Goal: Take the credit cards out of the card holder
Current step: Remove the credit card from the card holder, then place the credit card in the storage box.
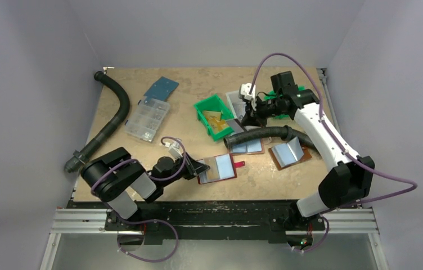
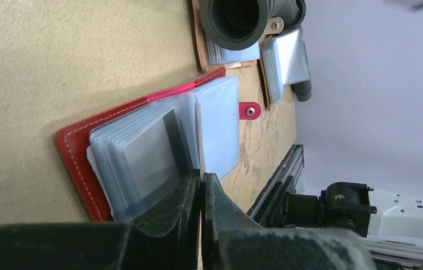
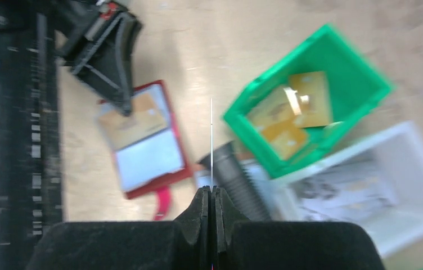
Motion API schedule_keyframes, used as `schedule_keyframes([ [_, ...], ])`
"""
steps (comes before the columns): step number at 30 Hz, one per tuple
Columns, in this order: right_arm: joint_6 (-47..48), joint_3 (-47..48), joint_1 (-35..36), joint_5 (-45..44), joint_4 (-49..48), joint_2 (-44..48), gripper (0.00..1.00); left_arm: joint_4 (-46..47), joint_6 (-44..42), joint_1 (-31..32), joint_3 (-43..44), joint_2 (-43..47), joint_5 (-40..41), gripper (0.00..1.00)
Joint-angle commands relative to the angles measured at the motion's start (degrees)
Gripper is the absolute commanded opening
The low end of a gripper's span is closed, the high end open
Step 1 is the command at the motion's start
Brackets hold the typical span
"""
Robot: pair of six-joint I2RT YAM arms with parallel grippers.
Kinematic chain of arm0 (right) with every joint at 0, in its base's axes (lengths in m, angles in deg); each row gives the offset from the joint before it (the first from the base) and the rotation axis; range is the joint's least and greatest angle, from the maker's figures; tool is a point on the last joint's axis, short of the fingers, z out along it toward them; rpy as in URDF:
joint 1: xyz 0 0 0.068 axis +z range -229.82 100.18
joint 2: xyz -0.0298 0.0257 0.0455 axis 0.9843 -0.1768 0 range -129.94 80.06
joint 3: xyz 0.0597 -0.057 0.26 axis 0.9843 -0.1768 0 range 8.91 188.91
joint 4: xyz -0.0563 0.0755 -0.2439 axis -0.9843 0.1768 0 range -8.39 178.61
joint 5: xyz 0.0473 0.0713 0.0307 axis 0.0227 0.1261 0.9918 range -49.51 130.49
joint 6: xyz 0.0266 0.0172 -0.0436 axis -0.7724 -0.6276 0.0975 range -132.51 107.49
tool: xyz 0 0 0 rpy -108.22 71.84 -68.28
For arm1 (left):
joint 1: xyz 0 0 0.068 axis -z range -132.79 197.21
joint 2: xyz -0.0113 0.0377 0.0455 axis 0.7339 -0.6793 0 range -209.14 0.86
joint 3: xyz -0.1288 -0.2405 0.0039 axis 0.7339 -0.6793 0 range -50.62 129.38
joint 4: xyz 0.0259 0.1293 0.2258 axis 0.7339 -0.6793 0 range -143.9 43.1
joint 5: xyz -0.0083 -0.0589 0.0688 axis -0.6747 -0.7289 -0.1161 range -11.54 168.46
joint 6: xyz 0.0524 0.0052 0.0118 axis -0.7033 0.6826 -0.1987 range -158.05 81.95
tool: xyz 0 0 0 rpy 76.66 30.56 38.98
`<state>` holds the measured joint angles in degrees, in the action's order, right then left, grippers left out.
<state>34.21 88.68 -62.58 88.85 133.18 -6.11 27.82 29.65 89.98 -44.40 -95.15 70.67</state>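
The dark red card holder (image 1: 220, 167) lies open near the table's front edge, its red tab (image 1: 238, 164) pointing right. My left gripper (image 1: 201, 167) is shut on its left edge; in the left wrist view the left gripper (image 2: 201, 179) pinches where the pale pockets (image 2: 142, 152) meet. From the right wrist, a tan credit card (image 3: 133, 121) shows in the holder's (image 3: 147, 152) upper half. My right gripper (image 1: 247, 116) hovers between the green bin and the hose. The right gripper (image 3: 211, 190) is shut on a thin card (image 3: 211, 140), seen edge-on.
A green bin (image 1: 202, 107) of yellow-orange bits stands mid-table, with a white tray (image 3: 406, 185) beside it. A black hose (image 1: 260, 135) lies across two brown folders (image 1: 291, 153). A clear organiser box (image 1: 147, 119), a blue plate (image 1: 161, 88) and another hose (image 1: 113, 112) are at the left.
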Motion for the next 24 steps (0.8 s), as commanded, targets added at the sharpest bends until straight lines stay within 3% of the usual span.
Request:
schedule_keyframes([
  [1, 14.45, 5.1, -0.18, -10.78, -1.08, 1.77, 0.0, -21.48, -5.44, -0.34, 6.46, 8.51, 0.05, 0.0],
  [4, 25.72, 6.91, -0.1, -14.08, -1.25, -0.03, 0.0, -34.58, -10.38, -0.34, 10.67, 12.82, 0.5, 0.04],
  [9, 34.13, 9.98, -0.08, -18.53, -4.93, -1.94, 0.0, -47.88, -16.11, -0.39, 15.13, 18.07, 1.72, 0.11],
  [16, 39.29, 15.75, 0.76, -21.2, -2.62, -5.48, 0.0, -55.18, -20.86, -1.3, 18.39, 19.32, 1.64, 0.21],
  [21, 44.37, 15.5, 2.86, -26.13, -0.29, -5.2, 0.0, -58.79, -23.4, -2.44, 20.25, 20.11, 1.42, 0.33],
  [24, 47.47, 14.47, 3.51, -27.67, 0.03, -4.46, 0.0, -62.15, -23.9, -2.92, 21.32, 22.17, 3.69, 0.48],
])
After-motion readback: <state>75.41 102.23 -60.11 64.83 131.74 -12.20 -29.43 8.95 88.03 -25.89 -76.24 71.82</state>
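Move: The right hand, already holding a silver card, has the white bin about 14 cm ahead, level sideways and 19 cm below. The green bin stands some 12 cm ahead and 11 cm left of that hand, and the black hose's mouth about 3 cm ahead and 5 cm left. The card holder lies under the left hand, its middle roughly 4 cm right, level ahead and 4 cm below; the hose mouth is 11 cm ahead and 10 cm right of that hand. Right hand carries its card 11 cm forward and up towards the white bin; left opens, freeing the page. ##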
